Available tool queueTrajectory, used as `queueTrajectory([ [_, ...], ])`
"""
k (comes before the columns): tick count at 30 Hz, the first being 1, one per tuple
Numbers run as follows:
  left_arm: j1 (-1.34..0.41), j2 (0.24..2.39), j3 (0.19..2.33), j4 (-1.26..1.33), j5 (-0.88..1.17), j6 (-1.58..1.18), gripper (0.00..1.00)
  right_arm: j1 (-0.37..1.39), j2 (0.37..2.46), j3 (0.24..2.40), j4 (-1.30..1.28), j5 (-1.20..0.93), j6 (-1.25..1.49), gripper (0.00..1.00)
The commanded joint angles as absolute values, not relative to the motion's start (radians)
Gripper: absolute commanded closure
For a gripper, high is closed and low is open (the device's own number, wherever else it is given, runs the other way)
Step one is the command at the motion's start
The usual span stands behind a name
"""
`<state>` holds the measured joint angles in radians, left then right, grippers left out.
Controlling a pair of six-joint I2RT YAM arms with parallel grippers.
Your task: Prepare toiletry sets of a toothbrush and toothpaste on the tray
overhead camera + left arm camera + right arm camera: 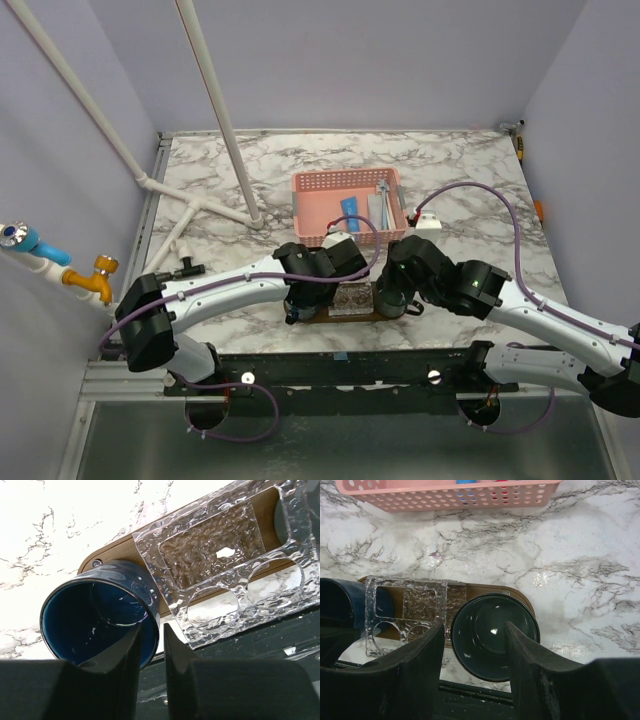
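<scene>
The brown wooden tray (322, 317) lies at the near edge, under both grippers. A clear glass holder (215, 545) rests across it. A dark blue cup (95, 610) stands on its left end. My left gripper (151, 627) is narrowly open astride that cup's rim, one finger inside and one outside. On the right end stands a dark green cup (492, 630). My right gripper (475, 627) is open over it, one finger left of the rim and one above the inside. A blue toothpaste tube (349, 208) and white toothbrushes (380, 205) lie in the pink basket (310, 185).
The pink basket (445, 497) sits just behind the tray (487, 589). White pipes (215, 110) slant across the back left, down to the tabletop. A blue and yellow tap (60, 265) sticks out at the left. The black table edge runs just in front of the tray.
</scene>
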<state>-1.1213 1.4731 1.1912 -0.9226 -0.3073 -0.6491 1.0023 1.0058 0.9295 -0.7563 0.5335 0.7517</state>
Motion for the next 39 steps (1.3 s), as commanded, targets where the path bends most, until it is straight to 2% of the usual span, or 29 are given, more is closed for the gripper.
queueTrajectory([
  [1, -1.126, 1.436, 1.228, -0.939, -0.345, -0.635, 0.75, 1.009, 1.01, 0.954, -0.758, 0.541, 0.756, 0.45],
  [15, -1.126, 1.35, 1.313, -1.027, -0.409, -0.611, 0.69, 1.008, 1.063, 1.011, -0.738, 0.534, 0.738, 0.46],
  [28, -1.085, 1.203, 1.352, -1.035, -0.477, -0.551, 0.49, 0.994, 1.26, 1.199, -0.684, 0.535, 0.623, 0.45],
  [39, -0.934, 0.964, 1.221, -0.894, -0.391, -0.464, 0.35, 0.797, 1.523, 1.409, -0.636, 0.376, 0.475, 0.45],
])
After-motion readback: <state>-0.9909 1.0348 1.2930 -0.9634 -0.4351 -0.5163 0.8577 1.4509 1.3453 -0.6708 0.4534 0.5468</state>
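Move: The blue mug's rim lies between the left fingertips, its middle about 3 cm left, 2 cm ahead and 5 cm below; the clear holder stands 7 cm right, 1 cm ahead. From the right hand, the blue toothpaste in the basket is about 19 cm ahead, 6 cm left and 13 cm below. The white toothpaste lies 5 cm right of it, the toothbrushes 7 cm right and 1 cm farther; the green mug is just below the right hand, 2 cm back, 1 cm right. Lift the left gripper off the blue mug's rim, opening wider; go up about 15 cm, drifting left late in the climb, while the fingertips swing forward and right. After a short hold, send the right gripper from over the green mug forward some 10 cm, with left and a little up, towards the blue toothpaste in the basket, half open throughout. ##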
